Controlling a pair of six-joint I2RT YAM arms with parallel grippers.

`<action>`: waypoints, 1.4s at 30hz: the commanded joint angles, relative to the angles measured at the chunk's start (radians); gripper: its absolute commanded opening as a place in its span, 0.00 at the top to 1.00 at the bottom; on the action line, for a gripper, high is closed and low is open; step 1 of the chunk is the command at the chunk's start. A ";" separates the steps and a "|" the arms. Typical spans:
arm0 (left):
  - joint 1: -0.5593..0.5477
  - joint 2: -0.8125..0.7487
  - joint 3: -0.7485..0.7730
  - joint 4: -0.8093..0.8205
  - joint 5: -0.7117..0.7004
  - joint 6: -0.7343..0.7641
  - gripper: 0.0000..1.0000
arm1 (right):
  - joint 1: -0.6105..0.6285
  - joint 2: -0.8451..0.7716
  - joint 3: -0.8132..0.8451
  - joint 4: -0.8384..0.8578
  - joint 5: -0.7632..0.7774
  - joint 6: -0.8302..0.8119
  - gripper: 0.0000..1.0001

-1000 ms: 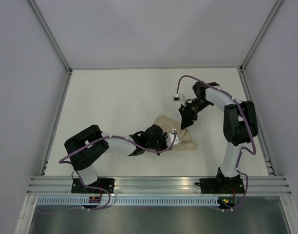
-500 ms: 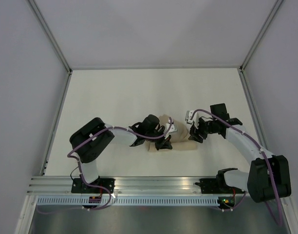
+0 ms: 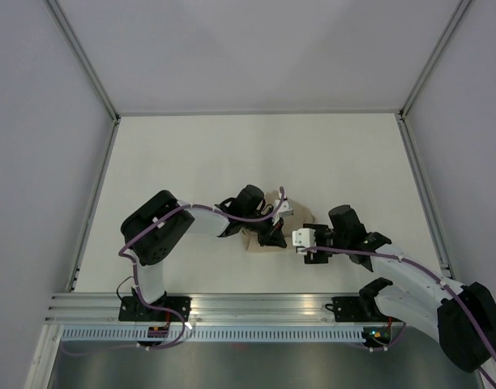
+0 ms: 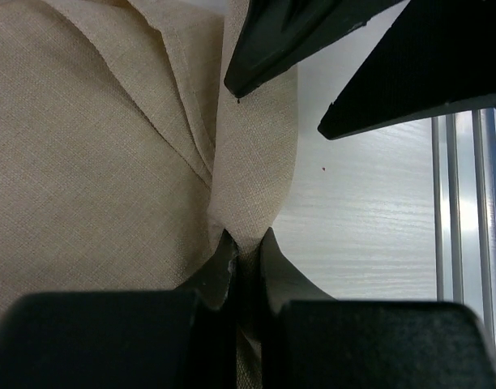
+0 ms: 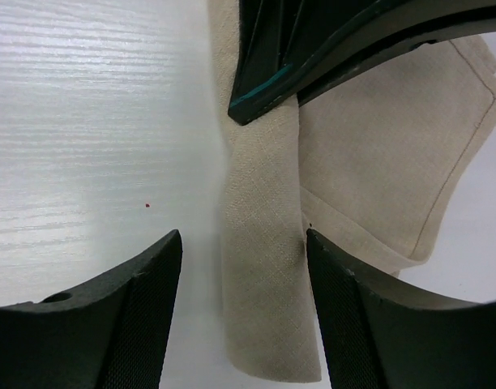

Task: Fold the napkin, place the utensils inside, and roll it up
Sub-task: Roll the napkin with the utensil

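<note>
The beige napkin [image 4: 86, 162] lies folded on the white table, with a rolled edge [image 5: 264, 267] running along one side. My left gripper [image 4: 246, 247] is shut on a pinch of that rolled cloth. In the top view it sits at the napkin's near side [image 3: 272, 235]. My right gripper [image 5: 243, 243] is open, its fingers on either side of the roll's end without touching it. It faces the left gripper from the right [image 3: 288, 237]. The napkin [image 3: 303, 215] shows only in patches around the two grippers. The utensils are hidden.
The table's near edge has metal rails [image 4: 467, 211]. White walls [image 3: 86, 162] enclose the table on the left, right and back. The right arm's elbow [image 3: 410, 284] lies low near the front rail.
The right arm has swung from the back right down to the napkin's near right side, and its jaws have opened wider. The left gripper has kept its pinch.
</note>
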State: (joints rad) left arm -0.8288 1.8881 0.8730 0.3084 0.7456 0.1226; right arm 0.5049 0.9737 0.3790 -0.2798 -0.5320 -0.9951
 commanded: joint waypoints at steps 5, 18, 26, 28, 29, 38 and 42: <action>-0.001 0.075 -0.037 -0.175 -0.009 0.003 0.98 | 0.066 0.037 -0.066 0.191 0.130 -0.043 0.33; 0.000 -0.006 -0.042 -0.166 -0.052 0.006 0.78 | 0.093 0.192 0.020 0.108 0.182 -0.086 0.73; 0.007 -0.165 -0.061 -0.074 -0.256 -0.041 0.54 | 0.093 0.384 0.280 -0.261 0.112 -0.063 0.80; 0.019 -0.196 -0.083 -0.048 -0.343 -0.067 0.53 | 0.092 0.417 0.308 -0.297 0.110 -0.047 0.81; 0.023 -0.228 -0.094 -0.008 -0.370 -0.075 0.52 | 0.092 0.427 0.314 -0.303 0.110 -0.040 0.81; 0.105 -0.391 -0.175 0.069 -0.589 -0.189 0.44 | 0.092 0.565 0.389 -0.383 0.073 -0.008 0.82; 0.105 -0.411 -0.173 0.028 -0.617 -0.178 0.44 | 0.090 0.611 0.406 -0.374 0.064 0.006 0.82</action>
State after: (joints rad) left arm -0.7650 1.5646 0.6838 0.2214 0.2333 -0.0135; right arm 0.6048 1.5276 0.8146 -0.4500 -0.4797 -1.0214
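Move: The napkin roll's right-hand part lies under the right hand's open fingers, about 2 cm ahead and 3 cm below. The left hand pinches the roll some 10 cm to the left of that part and about 1 cm nearer the robot. The left stretch of the roll is about 7 cm to the left hand's left and 2 cm ahead. The unrolled flap's middle lies some 8 cm ahead of the left hand, about 1 cm to its right. The napkin roll's right-hand part is taken between the right fingers, which sink about 2.5 cm while easing forward, then close to pinch it. Only then do the left fingers open and let go; that hand travels about 8 cm left and 6 cm forward, rising slightly and turning some 30 degrees counter-clockwise, to straddle the left stretch. Meanwhile the right hand, keeping its pinch, shifts the roll left and forward. ##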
